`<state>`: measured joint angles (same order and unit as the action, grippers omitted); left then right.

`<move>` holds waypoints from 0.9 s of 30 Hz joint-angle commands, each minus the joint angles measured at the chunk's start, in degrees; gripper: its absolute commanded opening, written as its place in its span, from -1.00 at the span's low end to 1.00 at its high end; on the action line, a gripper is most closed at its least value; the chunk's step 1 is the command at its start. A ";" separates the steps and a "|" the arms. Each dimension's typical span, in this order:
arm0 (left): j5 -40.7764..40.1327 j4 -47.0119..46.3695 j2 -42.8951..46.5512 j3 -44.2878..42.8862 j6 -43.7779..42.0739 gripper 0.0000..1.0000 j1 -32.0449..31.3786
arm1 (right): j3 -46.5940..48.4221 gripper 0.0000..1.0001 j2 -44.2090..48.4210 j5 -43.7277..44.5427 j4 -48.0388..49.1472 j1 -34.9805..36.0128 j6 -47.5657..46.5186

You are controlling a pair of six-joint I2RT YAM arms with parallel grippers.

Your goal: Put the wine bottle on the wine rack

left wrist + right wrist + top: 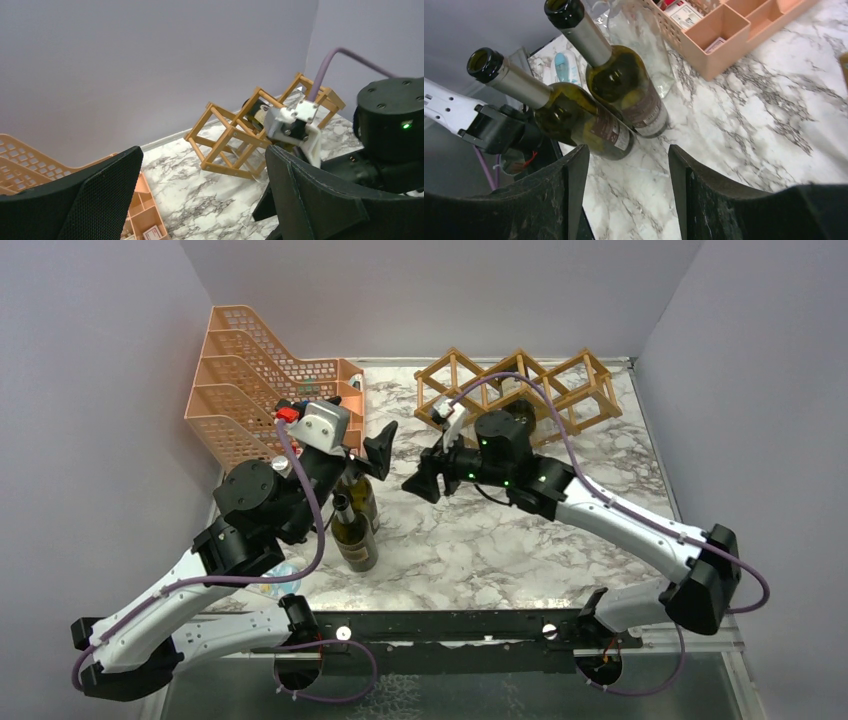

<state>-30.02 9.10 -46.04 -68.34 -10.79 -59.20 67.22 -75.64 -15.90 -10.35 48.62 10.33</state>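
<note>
Two green wine bottles with silver neck foil stand upright side by side left of centre: the nearer one [354, 532] [574, 120] and the farther one [362, 496] [626, 87]. The light wooden wine rack [515, 390] [235, 140] stands at the back; something dark with a pale label shows inside it, partly hidden. My left gripper [366, 452] [200, 195] is open and empty, held high, well above the bottles and facing the rack. My right gripper [424, 480] [624, 190] is open and empty, right of the bottles and facing them, apart from both.
An orange mesh tiered file tray [255, 390] [724, 30] stands at the back left beside the bottles. A clear glass object [636, 27] stands behind the bottles. Grey walls close the left, back and right sides of the marble table [560, 540].
</note>
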 commanded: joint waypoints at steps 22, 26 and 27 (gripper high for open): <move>-5.84 -2.68 6.11 0.31 -3.47 0.98 0.31 | 17.60 0.25 -25.00 -9.22 19.01 8.19 -5.91; -5.84 -2.63 6.03 0.31 -3.40 0.98 0.36 | 19.10 0.18 -26.91 -8.31 19.53 8.58 -7.03; -5.84 -2.63 6.05 0.31 -3.38 0.98 0.32 | 19.20 0.11 -27.26 -7.94 19.92 8.66 -7.26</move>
<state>-34.39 7.42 -40.32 -68.34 -13.54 -59.20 83.96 -101.14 -22.37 6.70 56.53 5.26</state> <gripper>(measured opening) 0.988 0.595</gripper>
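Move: The farther of the two dark wine bottles stands about 17 cm left of the right gripper and 2 cm ahead, its middle some 12 cm below. The front bottle stands about 8 cm nearer the base than the farther one and level with it sideways; a clear bottle is some 7 cm to its left and 5 cm farther out. From the left gripper, the farther bottle lies about 5 cm left, 1 cm back and 30 cm down. Sweep the right gripper about 14 cm left at nearly steady height, bringing its part-open fingers up to the neck of the farther wine bottle and turning the wrist some 15 degrees counter-clockwise. Don't close on the neck yet. Meanwhile, shift the wide-open left gripper left and a little back and up, high above the bottles, then hold it there. ##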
